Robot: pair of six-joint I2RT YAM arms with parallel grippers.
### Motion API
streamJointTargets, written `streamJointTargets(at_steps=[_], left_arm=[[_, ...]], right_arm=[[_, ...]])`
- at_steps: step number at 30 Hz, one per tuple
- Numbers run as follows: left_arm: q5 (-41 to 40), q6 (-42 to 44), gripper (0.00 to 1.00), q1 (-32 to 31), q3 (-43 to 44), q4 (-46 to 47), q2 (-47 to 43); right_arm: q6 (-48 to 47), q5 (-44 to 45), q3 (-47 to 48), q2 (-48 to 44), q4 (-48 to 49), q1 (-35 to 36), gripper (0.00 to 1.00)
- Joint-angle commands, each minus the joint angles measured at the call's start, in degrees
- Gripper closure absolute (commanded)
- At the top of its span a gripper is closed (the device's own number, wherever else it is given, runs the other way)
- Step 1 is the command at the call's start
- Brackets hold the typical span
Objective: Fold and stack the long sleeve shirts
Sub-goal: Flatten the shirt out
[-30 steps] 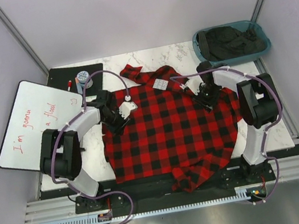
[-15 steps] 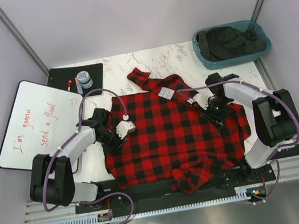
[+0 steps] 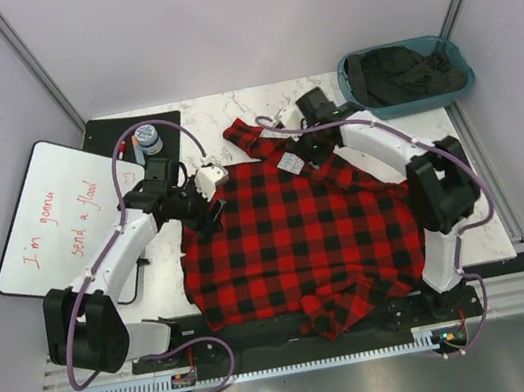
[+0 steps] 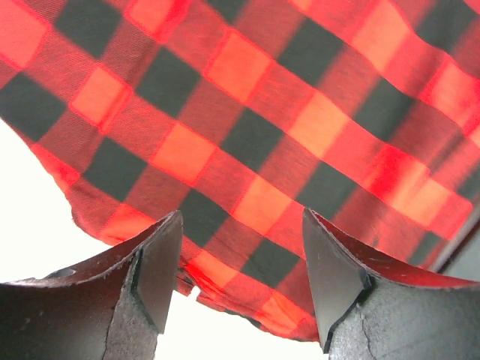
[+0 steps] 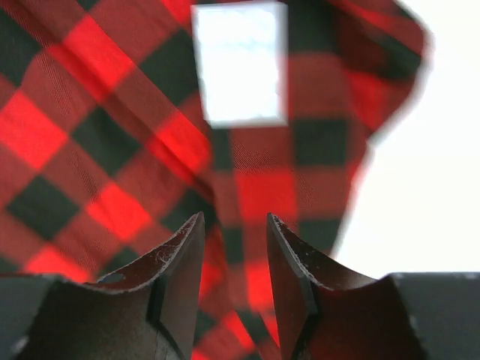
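Note:
One of the long sleeve shirts, a red-and-black check shirt (image 3: pixel 299 235), lies spread flat on the marble table (image 3: pixel 469 220) with one sleeve along the far side. A white label (image 3: pixel 289 165) shows there. My left gripper (image 3: pixel 202 210) hovers over the shirt's far left edge (image 4: pixel 247 142), open, with nothing between its fingers (image 4: pixel 161 262). Over that sleeve, just right of the label (image 5: pixel 240 64), my right gripper (image 3: pixel 307 145) hangs with its jaws a little apart. Blurred check cloth (image 5: pixel 97 172) shows behind them, and none is pinched. In the wrist views, left gripper (image 4: pixel 240 221), right gripper (image 5: pixel 234 221).
A teal bin (image 3: pixel 355 88) with dark clothes stands at the far right. A whiteboard (image 3: pixel 53 218) leans at the left, beside a black mat (image 3: pixel 109 134) with a jar (image 3: pixel 146 137) and a marker (image 3: pixel 121 147). One sleeve (image 3: pixel 347 305) hangs over the near table edge.
The left gripper has opened and drawn back to the shirt's far left edge. The right arm has swung from the shirt's right side up to the far sleeve.

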Motion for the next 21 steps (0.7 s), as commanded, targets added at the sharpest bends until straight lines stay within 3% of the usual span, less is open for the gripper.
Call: streamJointTargets(at_steps=[1,7,14,21], left_arm=[[-7.42,-10.72,0.28,0.74,-0.29,10.48,3.54],[-10.42,-15.21,0.31,1.18,4.63,12.52,11.37],[-13.23,-16.01,0.32,1.35,5.08,16.56,16.12],[-14.46,-16.09,0.31,2.75,5.16,18.06,19.02]], right_arm=[[3.85,8.65,4.99,7.38,4.63,5.31,0.53],[2.62,15.70,7.72,13.54,7.70,11.03,0.49],[0.60,23.08,10.10,17.77,7.88,12.53,0.49],[-3.80,25.02,10.01,19.09,7.09,12.53,0.51]])
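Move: From the left hand, the shirt's far-left corner lies about 11 cm ahead and 10 cm below, neither left nor right; the tin is some 22 cm ahead and 9 to the left. For the right hand, the shirt's white patch is about 4 cm ahead, 6 to the left and 10 below, with the rumpled sleeve roughly 8 cm farther out and 8 cm left of the patch. The right hand swings left and down to the white patch, dropping about 8 cm and going some 7 cm left before it eases forward a little and slightly back to the right, while its leftward-leaning fingers tilt upright by nearly 20 degrees and stay half open. At the same time the left hand reaches forward and sinks over the shirt towards its far-left corner, about 7 cm out and 6 down, turning some 20 degrees counter-clockwise with its fingers still well open; both sets of fingertips come close above the cloth, but no touch can be seen. ##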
